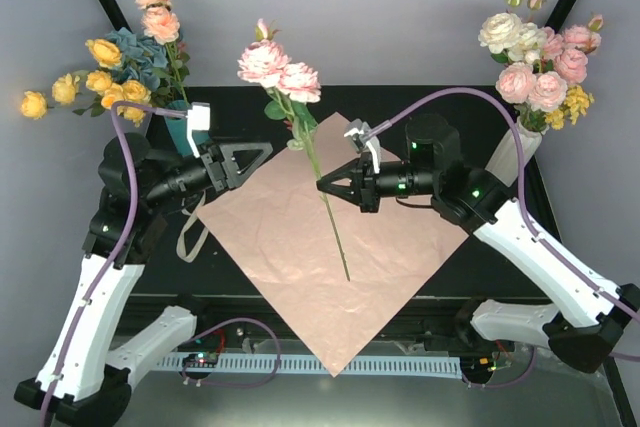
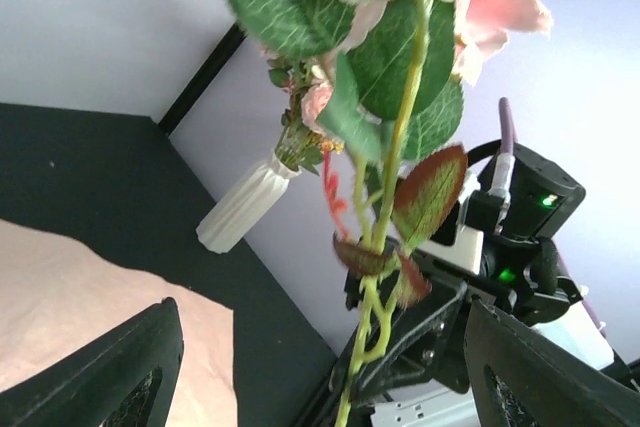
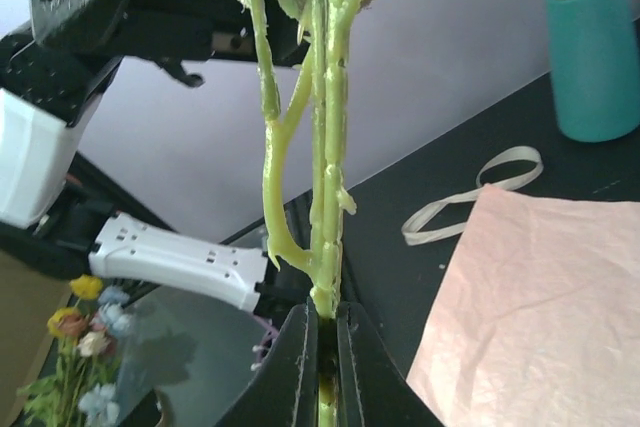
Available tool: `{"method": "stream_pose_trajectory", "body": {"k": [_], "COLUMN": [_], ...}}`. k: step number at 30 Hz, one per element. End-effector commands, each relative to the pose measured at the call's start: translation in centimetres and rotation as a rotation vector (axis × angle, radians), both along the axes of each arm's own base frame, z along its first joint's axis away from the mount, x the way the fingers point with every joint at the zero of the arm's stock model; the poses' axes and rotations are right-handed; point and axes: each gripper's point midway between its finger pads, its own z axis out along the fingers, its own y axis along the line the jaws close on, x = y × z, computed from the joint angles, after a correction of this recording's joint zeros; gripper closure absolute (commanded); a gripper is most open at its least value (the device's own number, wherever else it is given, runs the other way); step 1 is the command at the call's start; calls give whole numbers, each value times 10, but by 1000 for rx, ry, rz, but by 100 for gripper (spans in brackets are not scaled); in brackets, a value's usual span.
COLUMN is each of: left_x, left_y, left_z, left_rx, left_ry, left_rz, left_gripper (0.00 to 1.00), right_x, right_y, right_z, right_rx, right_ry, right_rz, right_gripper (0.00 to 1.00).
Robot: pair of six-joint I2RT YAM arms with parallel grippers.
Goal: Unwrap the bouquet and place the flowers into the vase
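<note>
My right gripper (image 1: 322,187) is shut on the green stem (image 3: 325,197) of a pink rose sprig (image 1: 278,69) and holds it above the table. The sprig's lower end hangs over the flattened pink paper (image 1: 330,267). My left gripper (image 1: 266,152) is open, with its tips just left of the stem. In the left wrist view the leafy stem (image 2: 385,217) stands ahead between the two fingers (image 2: 120,367). The teal vase (image 1: 188,127) at the back left holds yellow, blue and pink flowers (image 1: 120,67). It also shows in the right wrist view as the teal vase (image 3: 597,57).
A beige ribbon (image 1: 190,237) lies loose on the black table at the paper's left edge. At the back right stands a white ribbed vase (image 1: 515,152) with big cream and pink roses (image 1: 540,57). A cable tray (image 1: 340,362) runs along the near edge.
</note>
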Motion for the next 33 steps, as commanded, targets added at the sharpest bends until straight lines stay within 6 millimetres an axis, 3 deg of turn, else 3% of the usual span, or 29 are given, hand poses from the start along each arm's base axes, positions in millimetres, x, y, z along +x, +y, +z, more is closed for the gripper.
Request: {"method": "stream_pose_trajectory", "body": {"k": [1,9,14,17,20,23,25,28,31,33], "left_x": [2,11,20,24,28,29,27,25,26,31], "left_y": [-8,-15,-18,-18,-17,-14,-8,6,27,46], "left_z": [23,25,20,21,20,20,25,37,56,71], "left_rx": [-46,-33,-21,-8,8,23,36,70,136,197], "left_ry": [-107,-146,-138,-148,-148,-152,-174,-229,-307,-351], "left_rz": [4,19,29,36,55,77,108,195,320,437], "left_gripper": [22,28,37,60,75,98,98,99,98,98], "right_x": [-20,-24,-23,-17,-14,-11,-6,10,26,31], "right_y": [7,19,26,32,35,37,38,36,30,24], "right_z": [3,4,4,1,0,0,-3,-14,-24,-27], "right_rx": [1,-14,-25,-42,-47,-49,-61,-104,-139,-143], "right_ry": [-32,-59,-86,-87,-88,-93,-92,-99,-110,-122], "right_rz": [118,197,245,239,239,235,212,111,1,-56], "right_gripper": [98,98,98,98,98,95,77,35,2,0]}}
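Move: The left hand, open, has the leafy upper stem of the pink rose about 6 cm to its right, 3 cm ahead and slightly above. The right gripper, already pinching the stem lower down, is some 11 cm right, 3 cm back and 6 cm below. The teal vase stands roughly 22 cm ahead, 15 cm left and 30 cm below. From the right hand, the left gripper is about 11 cm left, 3 cm ahead and 6 cm higher. Left fingers advance about 3 cm and pinch the rose's upper stem; right hand shifts 4 cm left, then opens. ##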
